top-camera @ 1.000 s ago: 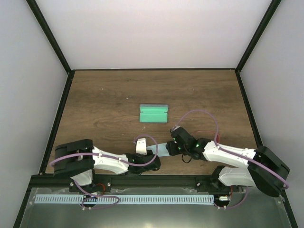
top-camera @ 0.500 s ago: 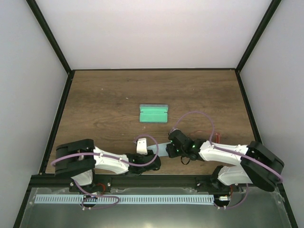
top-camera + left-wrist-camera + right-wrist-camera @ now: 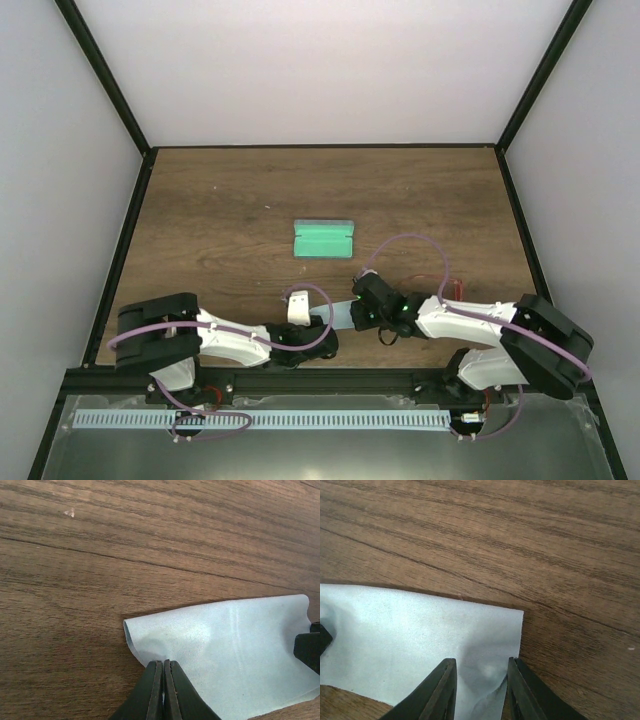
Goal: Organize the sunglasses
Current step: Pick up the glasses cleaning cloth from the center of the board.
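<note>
The pale blue cloth (image 3: 342, 315) lies flat on the wood near the table's front edge, between both grippers. My left gripper (image 3: 163, 662) is shut, pinching the cloth (image 3: 225, 645) by its near edge close to a curled corner. My right gripper (image 3: 480, 661) stands open, its fingers straddling the opposite corner of the cloth (image 3: 410, 630), where the fabric puckers up between them. The sunglasses (image 3: 452, 284) show only as a thin red wire just behind the right arm. The case (image 3: 325, 240) lies open mid-table, green inside.
The left gripper (image 3: 328, 332) and right gripper (image 3: 360, 312) sit close together, and each one's dark fingertip shows at the edge of the other's wrist view. Black frame rails border the table on both sides.
My right gripper has stayed at the cloth's corner and its jaws have narrowed, raising a pucker. The left gripper, the case and the sunglasses have not moved.
</note>
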### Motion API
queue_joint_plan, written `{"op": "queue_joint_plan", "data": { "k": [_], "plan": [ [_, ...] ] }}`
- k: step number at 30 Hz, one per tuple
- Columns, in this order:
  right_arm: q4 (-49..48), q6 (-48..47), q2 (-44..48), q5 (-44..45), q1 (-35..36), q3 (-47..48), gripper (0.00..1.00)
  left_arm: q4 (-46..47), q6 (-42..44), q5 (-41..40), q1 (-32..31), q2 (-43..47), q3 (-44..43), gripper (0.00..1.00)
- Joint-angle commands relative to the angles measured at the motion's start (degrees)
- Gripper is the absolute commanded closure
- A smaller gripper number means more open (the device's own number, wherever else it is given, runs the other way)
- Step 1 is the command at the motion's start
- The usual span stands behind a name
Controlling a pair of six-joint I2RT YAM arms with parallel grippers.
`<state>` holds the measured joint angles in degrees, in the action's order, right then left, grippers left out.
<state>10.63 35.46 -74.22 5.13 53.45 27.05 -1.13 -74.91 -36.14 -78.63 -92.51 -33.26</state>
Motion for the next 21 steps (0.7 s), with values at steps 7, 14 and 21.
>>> {"op": "queue_joint_plan", "data": {
  "k": [7,14,21],
  "plan": [
    [1.65,0.88,-1.24,1.63,0.35,0.55,0.77,-4.17,-0.08,5.59,0.14,-2.26,2.27,0.94],
    [1.76,1.07,-1.04,1.88,0.42,0.37,0.87,-4.17,-0.13,5.62,0.16,-2.2,2.57,0.94],
    [1.67,1.13,-1.13,1.73,0.47,0.46,0.99,-3.91,-0.32,5.56,0.16,-2.3,2.89,0.94]
  ]
}}
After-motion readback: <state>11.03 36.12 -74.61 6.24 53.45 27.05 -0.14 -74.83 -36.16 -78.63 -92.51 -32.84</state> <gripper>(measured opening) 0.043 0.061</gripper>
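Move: The right hand is already down at the cleaning cloth's right end, fingers partly open around its edge; the folded cloth's middle lies about 5 cm to the left, 1 cm back and 1 cm below. The open green case stands some 17 cm ahead of this hand and 7 cm to its left. From the left hand, shut at the cloth's other end, the cloth's middle is about 5 cm to the right, 1 cm ahead and 1 cm below. Keep the right hand low at the cloth's right end and shut its part-open fingers steadily until they pinch the edge just short of the far right corner, letting the hand ease less than 1 cm to the right. Hold the left gripper still, its closed fingers staying on the cloth's left edge. ##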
